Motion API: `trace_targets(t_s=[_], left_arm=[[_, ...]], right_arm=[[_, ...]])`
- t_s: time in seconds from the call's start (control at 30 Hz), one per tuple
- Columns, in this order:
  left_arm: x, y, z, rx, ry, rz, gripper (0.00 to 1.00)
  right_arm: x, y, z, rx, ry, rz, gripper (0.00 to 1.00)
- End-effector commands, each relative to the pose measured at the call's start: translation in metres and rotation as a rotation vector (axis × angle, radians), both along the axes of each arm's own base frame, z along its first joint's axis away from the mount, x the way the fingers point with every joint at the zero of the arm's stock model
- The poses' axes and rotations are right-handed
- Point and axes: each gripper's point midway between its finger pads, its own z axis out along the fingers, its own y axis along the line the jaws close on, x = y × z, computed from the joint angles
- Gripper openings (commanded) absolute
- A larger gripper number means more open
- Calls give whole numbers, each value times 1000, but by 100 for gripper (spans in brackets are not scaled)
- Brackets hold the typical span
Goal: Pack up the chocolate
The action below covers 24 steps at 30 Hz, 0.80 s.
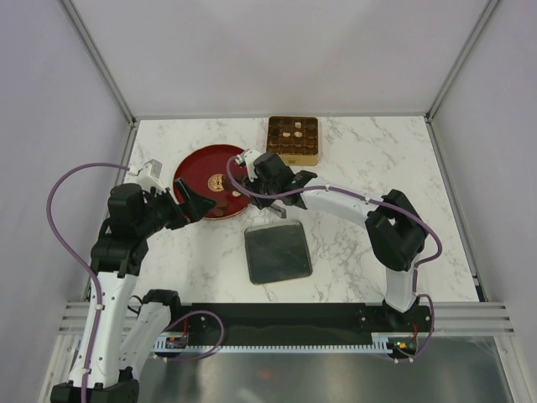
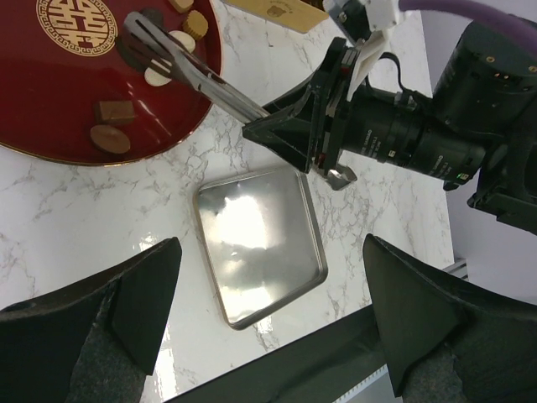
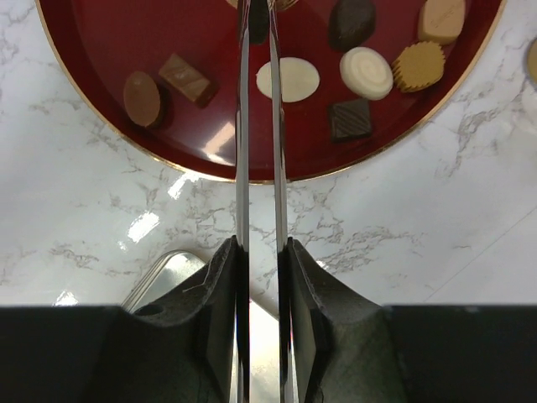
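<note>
Several chocolate pieces lie in the red dish [image 3: 101, 50]: a cream oval [image 3: 288, 80], a cream round [image 3: 366, 72], a dark square [image 3: 349, 118], a brown oval [image 3: 141, 98] and a brown bar [image 3: 187, 79]. My right gripper [image 3: 261, 252] is shut on metal tongs [image 3: 242, 126]. The tongs reach over the dish, and their tips straddle a dark chocolate [image 3: 258, 21] at the frame's top edge; I cannot tell if it is pinched. My left gripper [image 2: 270, 252] hangs open and empty above the table, left of the dish [image 1: 201, 164].
A square gold tin [image 1: 293, 139] with a grid of compartments, a few holding pieces, stands behind the dish at the back. A flat silver lid [image 1: 278, 252] lies on the marble in front of the right arm [image 1: 336, 201]. The black base rail runs along the near edge.
</note>
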Motion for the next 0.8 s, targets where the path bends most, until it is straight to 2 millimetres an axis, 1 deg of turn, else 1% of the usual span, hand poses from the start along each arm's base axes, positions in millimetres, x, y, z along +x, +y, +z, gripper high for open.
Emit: trace_targets(t_s=[0.0,0.07,0.13,0.17,0.2,0.27,0.3,0.33,0.37,0.4,0.47,0.5,0.57,0.6,0.7,0.77], left_arm=[[1,-1,9,-1,-44,-13,97],[1,-1,9,1,-44,-12,97],[2,0,8,6,-42,-6,97],[1,0,8,6,-41,-7,97],[2,0,5,7,-35,-6,97],[2,1,3,10,-30,-6,97],[3,1,0,11,-24,-5,97],[3,2,-2,15,-21,-3,97],[3,2,-3,17,-17,-2,97],[4,2,-6,19,-9,-1,97],[4,2,-6,20,-9,-5,97],[5,2,-6,18,-10,-4,97],[5,1,-7,18,-8,-6,97],[5,1,-7,16,-9,-5,97],[6,0,-7,12,-11,-10,97],[6,-1,-8,8,-5,-13,97]], right_arm=[[27,6,51,124,-64,-58,33],[36,1,59,142,-72,-84,33],[50,-14,67,154,-82,-129,33],[55,-19,75,165,-96,-146,33],[68,-34,79,173,-100,-190,33],[82,-56,87,176,-119,-257,34],[93,-74,89,178,-121,-304,34],[104,-91,90,156,-146,-365,34],[108,-102,91,142,-157,-394,34],[116,-120,91,115,-171,-437,34],[126,-140,92,81,-196,-503,34],[133,-155,91,67,-199,-541,34],[141,-170,94,60,-211,-591,35],[147,-183,94,58,-214,-626,35],[159,-201,91,47,-210,-676,35],[166,-206,89,46,-203,-692,35]])
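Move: The right hand holds tongs with a dark chocolate already pinched in their tips. The chocolate box for it stands about 18 cm ahead and 10 cm to the right of this hand, some 11 cm below. The red plate's middle is 6 cm ahead and 14 cm to the left, and the metal tray is 17 cm back and 5 cm to the right, both about 13 cm lower. From the idle left hand, the box lies roughly 17 cm ahead, 27 cm to the right and 26 cm below. Keeping its hold on the tongs and the dark chocolate pinched between their tips, the right hand carries them off over the plate's edge towards the box, starting mostly forward and then sweeping hard to the right, about 20 cm right and 15 cm forward in all, while rising some 6 cm. The wrist turns roughly 35 degrees clockwise on the way so the tongs point more nearly straight forward, and the hand slows to the right of the box with the tips over its right-hand part, fingers unchanged. ##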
